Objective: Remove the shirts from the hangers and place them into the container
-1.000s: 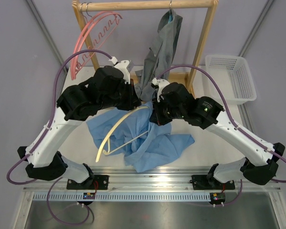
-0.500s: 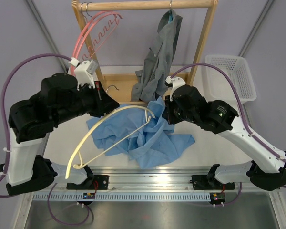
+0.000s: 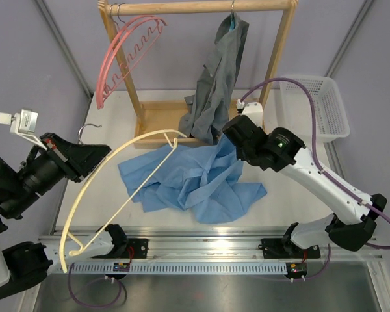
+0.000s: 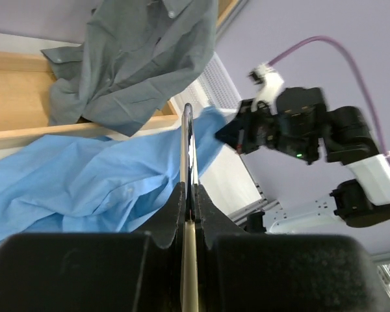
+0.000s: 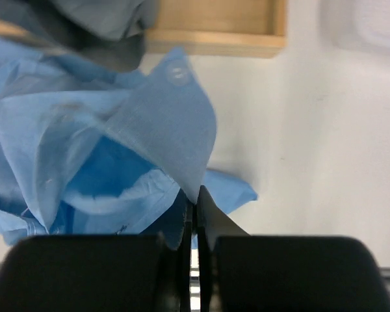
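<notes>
The light blue shirt (image 3: 195, 182) lies crumpled on the table, off its hanger. My left gripper (image 3: 103, 151) at the far left is shut on the pale cream hanger (image 3: 127, 170), gripping its edge (image 4: 188, 143) between the jaws (image 4: 190, 190). The hanger's far tip hangs over the shirt's upper edge. My right gripper (image 3: 229, 144) is shut on a raised corner of the blue shirt (image 5: 162, 123), the cloth pinched at the fingertips (image 5: 194, 194). The dark grey shirt (image 3: 218, 78) hangs from the bluish hanger (image 3: 233, 25) on the rack. The white container (image 3: 315, 104) stands at the right.
A wooden rack (image 3: 195, 8) with a shallow tray base (image 3: 159, 117) stands at the back. Two bare pink hangers (image 3: 127, 52) hang at its left end. The grey shirt's tail (image 5: 97, 19) droops over the tray edge (image 5: 214, 29) next to the blue cloth.
My left arm swung far left and lifted, drawing the cream hanger out of the blue shirt. My right gripper shut on the shirt's edge and shifted right and back.
</notes>
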Robot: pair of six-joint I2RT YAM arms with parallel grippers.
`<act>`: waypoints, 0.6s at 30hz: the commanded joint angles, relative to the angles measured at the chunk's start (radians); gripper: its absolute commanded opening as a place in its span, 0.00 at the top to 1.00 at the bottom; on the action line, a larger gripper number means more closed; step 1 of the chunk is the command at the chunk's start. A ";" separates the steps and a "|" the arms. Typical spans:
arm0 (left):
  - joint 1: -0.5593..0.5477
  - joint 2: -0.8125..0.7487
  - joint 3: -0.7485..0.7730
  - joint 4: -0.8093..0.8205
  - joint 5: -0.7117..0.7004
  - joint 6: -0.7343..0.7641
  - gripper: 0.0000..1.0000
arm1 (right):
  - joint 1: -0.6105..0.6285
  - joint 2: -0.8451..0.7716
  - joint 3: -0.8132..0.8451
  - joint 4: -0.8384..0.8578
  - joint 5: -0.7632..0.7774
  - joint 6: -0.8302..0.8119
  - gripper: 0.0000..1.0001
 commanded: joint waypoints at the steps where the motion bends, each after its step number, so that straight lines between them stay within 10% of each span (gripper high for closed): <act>1: -0.004 0.034 -0.095 0.132 -0.060 0.014 1.00 | -0.028 -0.058 0.160 -0.140 0.288 0.110 1.00; 9: -0.004 -0.008 -0.233 0.207 -0.083 0.023 1.00 | -0.064 -0.075 0.504 -0.336 0.572 0.108 1.00; 18: -0.004 -0.002 -0.319 0.274 -0.080 0.023 1.00 | -0.067 -0.049 0.427 -0.376 0.235 0.012 1.00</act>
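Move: The right hand already pinches one end of the blue shirt. The container lies roughly 24 cm ahead of this hand, 34 cm to its right and 24 cm below. Most of the shirt lies on the table about 7 cm left, 2 cm back and 26 cm below; the grey shirt hangs some 18 cm ahead, level sideways and in height. From the left hand, the container is about 38 cm ahead, 58 cm right and 45 cm below. Up by some 20 cm and about 13 cm to the right, the right hand hauls the pinched blue shirt away from the wooden tray's middle towards the container's side, fingers tipping up about 30 degrees and swinging clockwise, then eases to a stop. The left keeps its grip on the bare yellow hanger, sinking about 6 cm while easing 4 cm forward and 4 cm right. ##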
